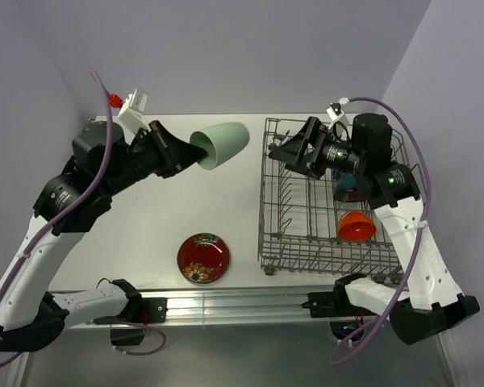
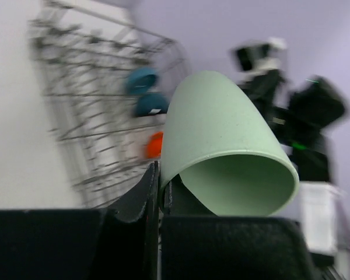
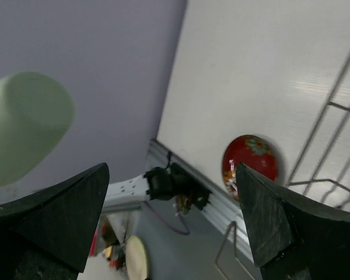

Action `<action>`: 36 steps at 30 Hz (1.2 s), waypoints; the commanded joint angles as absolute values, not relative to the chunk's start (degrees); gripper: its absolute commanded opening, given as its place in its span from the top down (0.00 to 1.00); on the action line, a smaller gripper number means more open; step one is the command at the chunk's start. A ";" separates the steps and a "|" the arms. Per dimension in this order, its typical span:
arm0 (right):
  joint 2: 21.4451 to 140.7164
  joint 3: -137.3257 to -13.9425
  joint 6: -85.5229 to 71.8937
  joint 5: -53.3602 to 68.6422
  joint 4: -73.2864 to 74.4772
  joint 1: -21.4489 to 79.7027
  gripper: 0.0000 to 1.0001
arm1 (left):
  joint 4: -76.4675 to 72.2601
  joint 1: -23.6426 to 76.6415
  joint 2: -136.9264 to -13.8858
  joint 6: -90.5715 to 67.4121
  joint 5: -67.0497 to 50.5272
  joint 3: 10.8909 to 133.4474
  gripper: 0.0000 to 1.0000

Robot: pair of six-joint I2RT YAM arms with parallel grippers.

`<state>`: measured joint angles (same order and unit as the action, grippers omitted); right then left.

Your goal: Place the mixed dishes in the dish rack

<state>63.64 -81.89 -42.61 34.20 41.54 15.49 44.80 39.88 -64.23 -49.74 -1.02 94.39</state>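
Observation:
My left gripper [image 1: 198, 151] is shut on the rim of the pale green cup [image 1: 222, 147], holding it on its side above the table's back middle. In the left wrist view the fingers [image 2: 153, 181] pinch the cup [image 2: 221, 146] wall, one outside and one inside. My right gripper [image 1: 289, 143] hangs open and empty over the far left corner of the dish rack [image 1: 306, 242]. A blue bowl [image 1: 347, 187] and an orange-red bowl [image 1: 356, 226] sit in the rack's right side. The red patterned plate [image 1: 203, 258] lies flat on the table near the front edge.
The right wrist view looks past the open right gripper [image 3: 172, 175] to the cup [image 3: 23, 125], the plate [image 3: 249, 160] and some rack wires [image 3: 338, 128]. Walls close in at the back and both sides. The rack [image 2: 99, 111] fills the table's right half.

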 commanded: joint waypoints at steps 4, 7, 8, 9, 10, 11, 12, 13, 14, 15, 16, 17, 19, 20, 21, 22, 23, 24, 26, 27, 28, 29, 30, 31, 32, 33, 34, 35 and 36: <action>59.42 -70.93 -65.27 53.87 4.34 15.12 0.01 | 22.07 38.94 -68.90 -49.04 -28.12 93.51 1.00; 59.68 -70.05 -69.15 55.10 -2.79 15.12 0.01 | 21.62 38.67 -70.31 -49.22 -31.02 94.04 1.00; 59.85 -70.05 -69.95 55.54 -6.21 15.12 0.01 | 21.71 38.76 -70.75 -49.31 -31.29 94.13 1.00; 59.77 -70.05 -70.74 55.72 -7.63 15.12 0.00 | 21.62 38.76 -70.75 -49.22 -31.72 93.96 1.00; 59.59 -69.87 -72.67 55.98 -9.30 15.12 0.00 | 21.62 38.59 -70.84 -49.22 -31.64 94.04 1.00; 59.50 -69.70 -73.64 56.07 -12.54 15.20 0.00 | 21.62 38.58 -71.01 -49.04 -31.81 94.04 1.00; 59.41 -69.26 -74.52 56.07 -13.87 15.12 0.00 | 21.62 38.50 -71.19 -49.04 -31.99 94.30 1.00; 59.24 -68.91 -76.18 56.16 -16.76 15.12 0.00 | 21.71 38.41 -71.28 -48.96 -32.25 94.48 1.00; 59.15 -68.47 -77.42 56.34 -18.96 15.12 0.00 | 21.88 38.32 -71.63 -48.96 -32.34 94.57 1.00; 59.06 -67.51 -79.95 56.51 -21.33 15.12 0.00 | 22.06 38.23 -71.54 -48.87 -32.34 94.66 1.00; 59.06 -67.15 -80.59 56.69 -22.84 15.12 0.00 | 21.97 38.06 -71.46 -48.95 -32.00 94.66 1.00; 59.24 -68.19 -79.81 56.86 -19.72 15.12 0.00 | 21.97 37.45 -71.02 -48.96 -31.73 94.66 1.00; 59.15 -69.43 -73.68 56.34 -9.82 14.42 0.01 | 21.62 36.39 -70.49 -48.95 -30.94 94.83 1.00; 58.98 -70.56 -71.13 54.77 -6.54 14.15 0.01 | 21.10 36.04 -69.88 -49.30 -30.85 94.66 1.00; 58.80 -70.58 -68.41 54.06 -4.42 13.80 0.01 | 20.66 35.60 -69.61 -49.48 -30.85 94.48 1.00; 58.02 -70.23 -68.29 53.70 -4.05 13.02 0.01 | 20.22 35.33 -69.44 -49.92 -30.94 94.40 1.00; 57.66 -69.79 -68.73 53.35 -4.74 12.40 0.01 | 19.00 34.72 -69.17 -50.70 -31.63 94.13 1.00; 56.70 -68.92 -69.86 52.74 -5.36 11.61 0.01 | 18.38 34.46 -69.00 -51.06 -32.16 93.35 1.00; 55.73 -67.68 -71.45 52.21 -7.28 9.24 0.01 | 17.23 34.19 -68.38 -51.59 -32.25 92.29 1.00; 55.55 -67.59 -72.41 51.86 -7.64 8.79 0.01 | 17.05 33.93 -68.20 -51.68 -32.43 92.02 1.00; 55.29 -67.76 -72.68 51.94 -7.99 8.27 0.01 | 17.05 33.66 -68.12 -51.85 -32.61 91.93 1.00; 55.46 -68.20 -72.95 52.03 -8.52 8.09 0.01 | 17.05 33.05 -68.12 -52.03 -32.87 91.76 1.00; 55.63 -68.29 -74.25 52.38 -9.22 8.09 0.01 | 16.79 32.79 -68.12 -52.03 -33.48 91.76 1.00; 55.63 -68.03 -75.49 52.64 -12.45 8.09 0.01 | 16.61 32.44 -68.12 -52.12 -33.66 91.67 1.00; 55.81 -67.24 -77.24 52.91 -14.92 8.17 0.01 | 16.61 32.34 -68.20 -52.03 -33.84 91.76 1.00; 56.42 -66.89 -81.08 53.52 -17.99 8.09 0.01 | 16.61 32.26 -68.20 -52.03 -34.19 91.93 1.00; 56.77 -66.71 -82.86 54.48 -22.98 8.17 0.01 | 16.52 32.08 -68.38 -52.21 -34.36 91.85 1.00; 57.13 -66.53 -85.49 54.67 -24.85 8.35 0.01 | 16.26 31.99 -68.38 -52.38 -34.63 91.50 1.00; 57.74 -66.53 -86.21 54.84 -26.09 8.52 0.02 | 15.39 31.91 -68.38 -52.64 -35.15 91.32 1.00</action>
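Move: The open right gripper waits some 21 cm to the left hand's right, about 2 cm farther forward and 6 cm lower. From the left hand the red plate lies about 10 cm back, 2 cm left and 43 cm below. From the right hand the green cup, held by its rim in the left fingers, is about 16 cm left, level fore and aft, and 6 cm higher; the dark blue bowl is some 19 cm right, 6 cm ahead, and the orange bowl 21 cm right, 4 cm back, both roughly 30 cm below. Keep the left fingers shut on the green cup's rim; carry it right and up about 5 cm each way, overshooting right before easing back slightly, and turn clockwise until the base faces the right gripper. Raise the open right gripper some 11 cm and slightly back, edging left and then returning, while its fingers tilt up from below level to straddle the line to the cup's base. ##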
